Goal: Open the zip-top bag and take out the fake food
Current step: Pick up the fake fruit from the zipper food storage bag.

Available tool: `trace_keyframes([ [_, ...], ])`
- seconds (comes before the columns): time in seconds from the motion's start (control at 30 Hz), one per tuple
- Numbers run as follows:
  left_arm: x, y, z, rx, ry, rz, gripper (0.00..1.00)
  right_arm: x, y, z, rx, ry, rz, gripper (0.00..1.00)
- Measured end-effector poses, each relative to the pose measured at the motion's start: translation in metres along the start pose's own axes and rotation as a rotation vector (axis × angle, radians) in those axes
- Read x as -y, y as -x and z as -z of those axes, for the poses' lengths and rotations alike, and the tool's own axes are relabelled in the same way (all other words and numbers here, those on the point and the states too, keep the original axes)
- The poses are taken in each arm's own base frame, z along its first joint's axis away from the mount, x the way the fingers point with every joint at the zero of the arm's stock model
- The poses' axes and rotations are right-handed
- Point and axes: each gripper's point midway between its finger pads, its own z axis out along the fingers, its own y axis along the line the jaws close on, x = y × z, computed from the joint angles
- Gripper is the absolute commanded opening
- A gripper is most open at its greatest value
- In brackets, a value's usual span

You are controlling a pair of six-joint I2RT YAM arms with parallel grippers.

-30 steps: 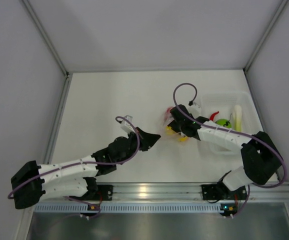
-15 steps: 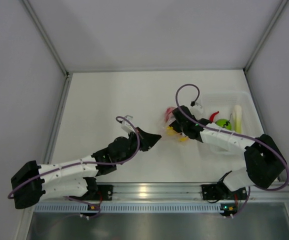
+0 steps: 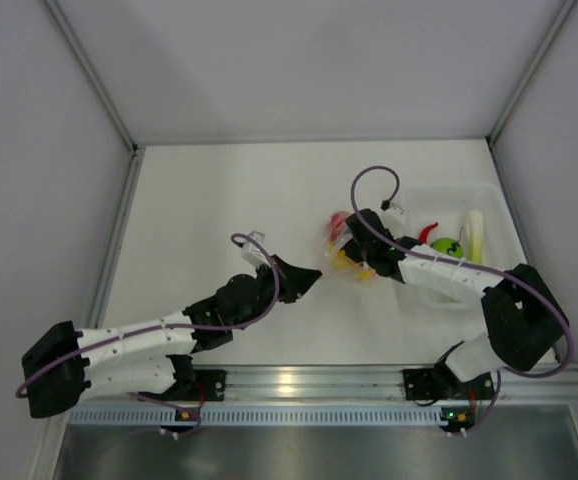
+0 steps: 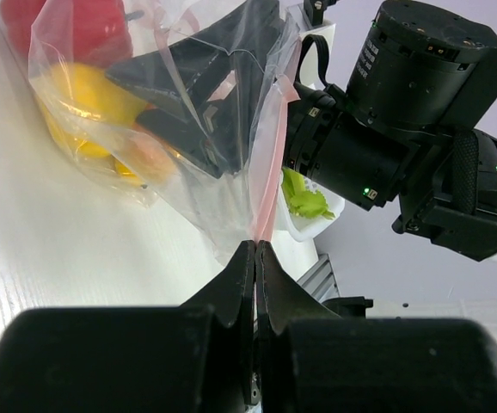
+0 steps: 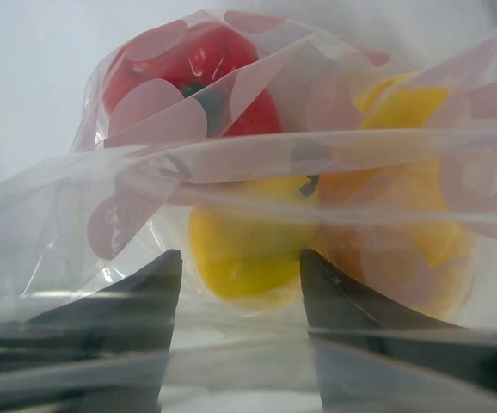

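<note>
The clear zip-top bag (image 3: 335, 236) lies mid-table, its pink zip strip (image 4: 268, 176) stretched toward my left gripper (image 4: 255, 248), which is shut on that strip. In the top view the left gripper (image 3: 312, 276) sits just left of the bag. Inside the bag are fake food pieces: a red pepper (image 5: 188, 77), a yellow piece (image 5: 240, 249) and an orange piece (image 5: 403, 237). My right gripper (image 5: 240, 274) is open inside the bag's mouth, its tips on either side of the yellow piece. From above, the right gripper (image 3: 353, 256) reaches into the bag from the right.
A translucent white tray (image 3: 491, 196) stands at the right, holding a red chili (image 3: 428, 232), a green ball (image 3: 446, 246) and a pale stalk (image 3: 475, 236). White walls bound the table; a metal rail (image 3: 299, 382) runs along the near edge.
The right gripper has edged slightly further into the bag and its jaws have narrowed a little. The left gripper holds still on the zip strip.
</note>
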Motion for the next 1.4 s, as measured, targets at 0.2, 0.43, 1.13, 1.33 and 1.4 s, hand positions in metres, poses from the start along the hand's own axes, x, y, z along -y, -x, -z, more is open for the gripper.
trace_keyframes([
  [0.2,-0.004,-0.004,0.004,-0.017,0.007,-0.005,0.0,0.013,0.021,-0.015,0.049,-0.043,-0.041,0.57],
  [0.43,-0.012,-0.012,0.01,-0.046,0.021,-0.014,0.0,0.031,0.052,-0.037,0.124,-0.154,-0.07,0.55],
  [1.13,0.074,0.024,-0.026,0.011,-0.079,-0.094,0.39,0.036,0.035,-0.028,0.141,-0.195,-0.011,0.53],
  [1.33,0.082,0.028,-0.053,0.005,0.016,-0.157,0.37,0.035,0.029,-0.017,0.168,-0.234,0.035,0.54],
  [1.4,0.072,0.028,-0.059,-0.001,0.083,-0.191,0.37,0.033,0.028,-0.014,0.173,-0.237,0.043,0.54],
])
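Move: The right fingers, inside the bag, have the yellow fruit just ahead: about 1 cm forward, 1 cm left and 3 cm below. The red pepper lies some 6 cm forward and 3 cm left of that hand, the orange fruit 1 cm back and 4 cm right, both 3 cm below. The left hand pinches the bag's edge; the mouth around the right gripper is roughly 9 cm right, 5 cm ahead and 8 cm below, the yellow fruit 10 cm ahead, 5 cm right, 14 cm below. The left fingers part from the bag's pink edge: that hand first eases back and down slightly, then opens partway while rising about 8 cm and swinging right and forward towards the right gripper. The right fingers, still apart inside the bag, go about 5 cm right and 4 to 5 cm forward, turning clockwise some 10 degrees, then draw back about 3 cm and roll, coming astride the yellow fruit. ##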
